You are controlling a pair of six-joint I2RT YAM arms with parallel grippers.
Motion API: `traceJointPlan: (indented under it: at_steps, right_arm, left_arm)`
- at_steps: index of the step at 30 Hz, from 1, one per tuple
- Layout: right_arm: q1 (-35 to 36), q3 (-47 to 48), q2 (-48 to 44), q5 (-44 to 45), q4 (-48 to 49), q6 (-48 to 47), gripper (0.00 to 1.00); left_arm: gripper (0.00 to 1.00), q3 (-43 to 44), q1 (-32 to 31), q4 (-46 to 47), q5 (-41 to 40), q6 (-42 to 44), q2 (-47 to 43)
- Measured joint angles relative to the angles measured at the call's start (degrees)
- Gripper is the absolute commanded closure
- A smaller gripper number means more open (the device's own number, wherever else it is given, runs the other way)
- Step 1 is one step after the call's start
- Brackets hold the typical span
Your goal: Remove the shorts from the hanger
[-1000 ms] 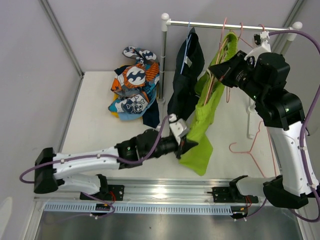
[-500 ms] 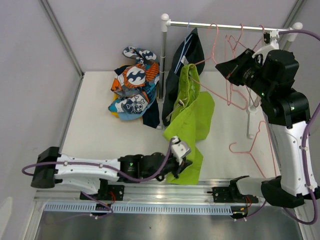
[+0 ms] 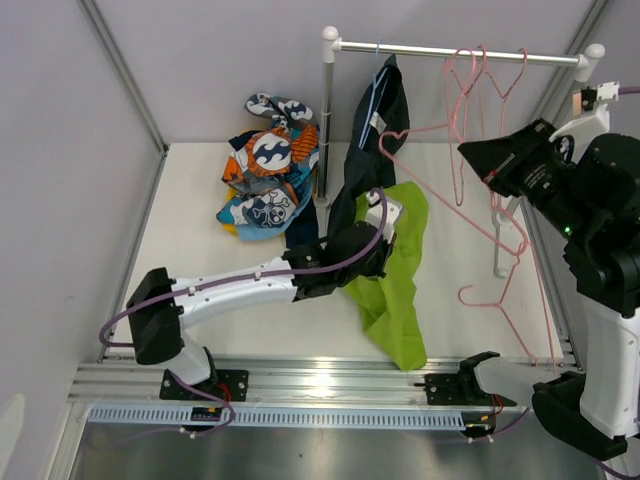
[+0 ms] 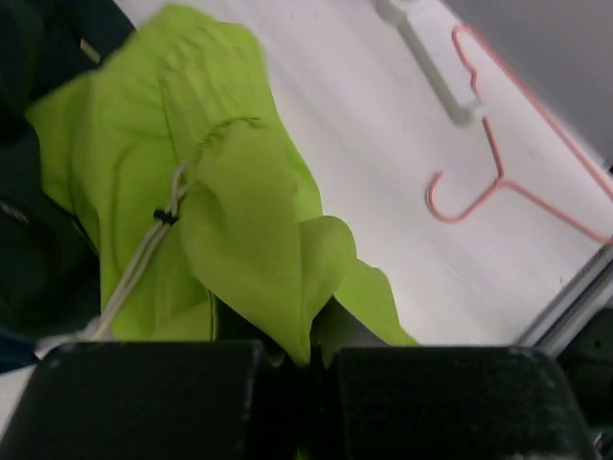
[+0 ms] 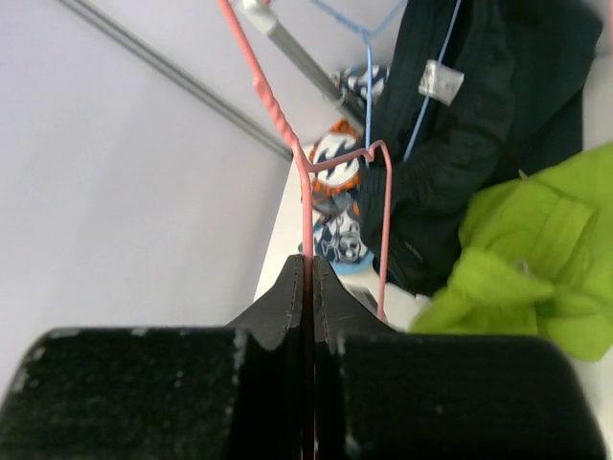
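Note:
The lime green shorts (image 3: 398, 290) hang from my left gripper (image 3: 385, 238), which is shut on a fold of them (image 4: 239, 211), and they trail down onto the table. My right gripper (image 5: 308, 273) is shut on the wire of a bare pink hanger (image 3: 440, 128) held out in the air below the rail (image 3: 450, 50). No cloth is on that hanger (image 5: 305, 168). The navy shorts (image 3: 375, 125) still hang on a blue hanger next to the left post. The patterned shorts (image 3: 265, 175) lie heaped on the table at the back left.
Two empty pink hangers (image 3: 470, 75) hang on the rail. Another pink hanger (image 3: 500, 300) lies on the table at the right, next to the white rack foot (image 4: 426, 57). The rack's left post (image 3: 325, 120) stands between the heap and the navy shorts.
The green shorts came off the pink hanger. My left gripper pulled them down toward the front, then carried them back to mid-table. My right arm swung right with the now bare hanger.

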Motion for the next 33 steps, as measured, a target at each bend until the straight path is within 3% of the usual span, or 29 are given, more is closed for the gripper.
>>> traceJointPlan:
  at_steps: [4, 8, 12, 21, 25, 28, 33]
  right_arm:
    - [-0.5, 7.52, 4.5, 4.24, -1.11, -2.62, 1.0]
    - [-2.23, 11.3, 10.23, 7.23, -0.13, -5.11, 1.0]
    - [-4.09, 11.52, 16.68, 9.09, 1.01, -6.71, 1.0]
    - [-8.85, 12.37, 24.5, 9.68, 4.28, -7.87, 1.0]
    - [-9.49, 11.5, 24.13, 9.66, 5.22, -8.07, 1.0]
    - [-9.49, 5.81, 21.18, 9.35, 7.48, -8.07, 1.0]
    - [-9.46, -2.93, 15.52, 8.09, 8.28, -8.04, 0.89]
  left_arm:
    - [1.0, -9.25, -3.74, -0.79, 0.5, -2.93, -3.85]
    - [1.0, -16.5, -13.42, -6.58, -1.79, -6.36, -11.76]
    - [1.0, -16.9, -23.5, -11.78, -5.86, -10.14, -21.31]
    - [1.0, -16.41, -35.54, -25.49, -15.26, -19.74, -34.58]
    - [1.0, -12.68, -37.31, -33.05, -19.15, -20.98, -34.58]
    - [1.0, -6.88, -36.65, -37.55, -22.93, -19.15, -34.71]
    - [1.0, 5.14, -26.01, -38.4, -24.83, -9.62, -34.73]
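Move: The left hand already has the lime-green shorts. The clothes pile on the bin lies about 28 cm ahead, 27 cm to its left and 18 cm lower, and the dark shorts hang some 24 cm straight ahead, about 11 cm higher. The right hand holds a bare pink hanger, with the rail about 26 cm straight ahead and 6 cm up. From it, other empty hangers hang 24 cm ahead, 7 cm right and slightly lower, and the dark shorts 24 cm ahead, 20 cm left and 18 cm lower. Still pinching the green shorts, the left hand hauls them back some 20 cm, dipping first and swinging left, then climbs and comes partly forward again, ending about 15 cm left of its start and well higher. The right hand keeps its pinch on the pink hanger and carries it forward about 15 cm towards the rail, rising briefly, then sinking and drifting right while turning some 15 degrees clockwise. ##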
